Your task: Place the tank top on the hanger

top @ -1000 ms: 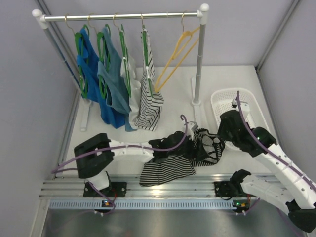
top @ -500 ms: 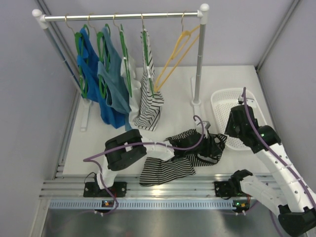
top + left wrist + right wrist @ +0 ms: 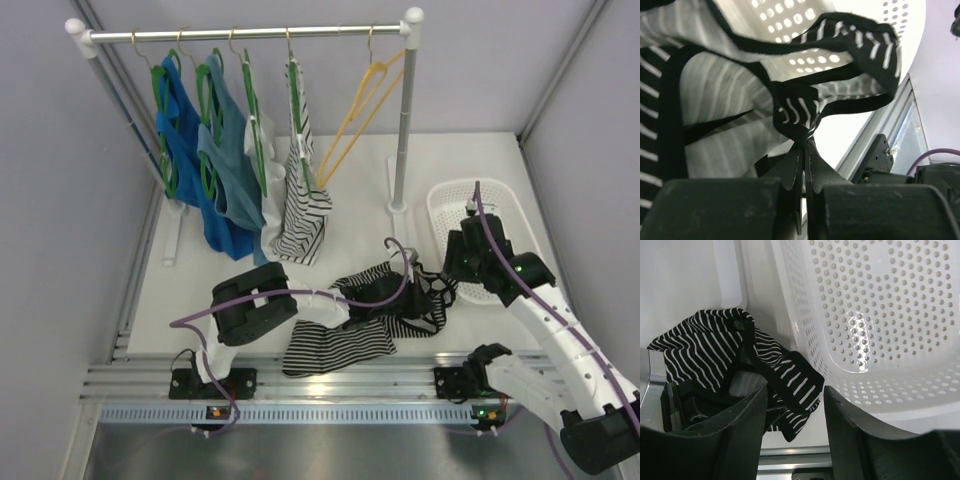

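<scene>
The tank top [image 3: 340, 345], dark with narrow white stripes and black edging, lies crumpled on the table near the front rail. My left gripper [image 3: 405, 296] reaches into its right part. In the left wrist view that gripper [image 3: 805, 145] is shut on a black-edged fold of the tank top [image 3: 795, 107], which bunches up above the fingertips. My right gripper [image 3: 795, 397] hangs open over the top's right edge [image 3: 790, 380], beside the basket [image 3: 880, 315], touching nothing. The yellow hanger [image 3: 355, 112] hangs bare at the right end of the rail.
A clothes rack [image 3: 250, 34] spans the back, with green hangers carrying blue tops [image 3: 215, 170] and a paler striped top [image 3: 300, 200]. Its right post [image 3: 401, 130] stands beside the hanger. A white perforated basket [image 3: 445, 205] sits at the right, under my right arm.
My left arm has swung right across the tank top and its gripper has shut on a fold. The right arm has shifted slightly near the basket's corner.
</scene>
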### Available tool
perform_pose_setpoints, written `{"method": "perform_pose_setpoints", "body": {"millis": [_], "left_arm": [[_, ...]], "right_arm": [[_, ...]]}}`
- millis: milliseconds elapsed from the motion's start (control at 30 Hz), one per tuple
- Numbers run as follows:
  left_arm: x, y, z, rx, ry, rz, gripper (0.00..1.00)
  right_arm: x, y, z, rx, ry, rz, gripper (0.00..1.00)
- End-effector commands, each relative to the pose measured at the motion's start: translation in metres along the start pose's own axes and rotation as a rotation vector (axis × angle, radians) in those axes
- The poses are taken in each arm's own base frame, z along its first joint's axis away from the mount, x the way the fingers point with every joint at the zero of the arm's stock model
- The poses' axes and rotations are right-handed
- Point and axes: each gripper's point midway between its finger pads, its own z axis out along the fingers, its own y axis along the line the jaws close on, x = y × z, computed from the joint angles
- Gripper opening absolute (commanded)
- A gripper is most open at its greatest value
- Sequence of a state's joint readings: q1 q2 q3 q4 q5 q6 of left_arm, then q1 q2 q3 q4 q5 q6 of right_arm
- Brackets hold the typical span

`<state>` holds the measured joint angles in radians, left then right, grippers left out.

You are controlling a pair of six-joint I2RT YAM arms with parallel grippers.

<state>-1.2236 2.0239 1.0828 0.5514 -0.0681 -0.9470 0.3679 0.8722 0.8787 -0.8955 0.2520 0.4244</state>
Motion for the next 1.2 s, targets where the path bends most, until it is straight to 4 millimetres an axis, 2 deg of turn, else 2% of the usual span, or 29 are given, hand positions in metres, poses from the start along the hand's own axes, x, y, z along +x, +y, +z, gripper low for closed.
{"method": "perform_pose_setpoints", "body": {"millis": [0, 133, 633, 833, 933, 1033, 1167], "left_arm": [[-0.029, -0.029, -0.011, 0.085, -0.091, -0.013, 0.00], [-0.032, -0.030, -0.014, 0.087, -0.099, -0.012, 0.00], [-0.041, -0.033, -0.023, 0.104, -0.111, -0.003, 0.00], [-0.046, -0.036, -0.024, 0.116, -0.118, -0.003, 0.00], [-0.049, -0.038, -0.028, 0.122, -0.130, 0.006, 0.00], [-0.057, -0.041, -0.037, 0.124, -0.152, 0.023, 0.00], [-0.067, -0.037, -0.056, 0.098, -0.166, 0.052, 0.00]], "right_arm": [[-0.008, 0.003, 0.007, -0.010, -0.017, 0.005, 0.49], [-0.001, 0.001, 0.016, 0.021, 0.026, 0.014, 0.49], [0.011, -0.002, 0.028, 0.053, 0.097, -0.006, 0.47], [0.011, -0.001, 0.029, 0.051, 0.099, -0.005, 0.24], [0.009, 0.000, 0.028, 0.047, 0.094, -0.005, 0.07], [0.008, 0.000, 0.026, 0.043, 0.086, -0.005, 0.00], [0.002, 0.003, 0.020, 0.019, 0.063, 0.006, 0.00]]}}
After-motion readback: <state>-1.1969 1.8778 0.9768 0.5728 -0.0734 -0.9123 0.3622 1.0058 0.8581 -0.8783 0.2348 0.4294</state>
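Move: The end of the tank top's striped strap lies under the right hand's half-open fingers, about 4 cm below them and 1 cm to their left. From the left hand, which already holds a pinch of the top, it is some 6 cm right, 3 cm ahead and 3 cm up. From the right hand, the top's body spreads about 25 cm left, 5 cm back and 9 cm lower; the white basket's middle is some 12 cm ahead, 6 cm right and 7 cm lower. The right hand sinks almost straight down about 3.5 cm beside the basket's near left side, its fingers tipping some 8 degrees further down, then stops and shuts them fully on the loose end of the strap. The left hand keeps its shut grip on its bunch of black edging, dips slightly, then rises about 3.5 cm overall and, mostly late, draws some 2.5 cm left, away from the basket. ##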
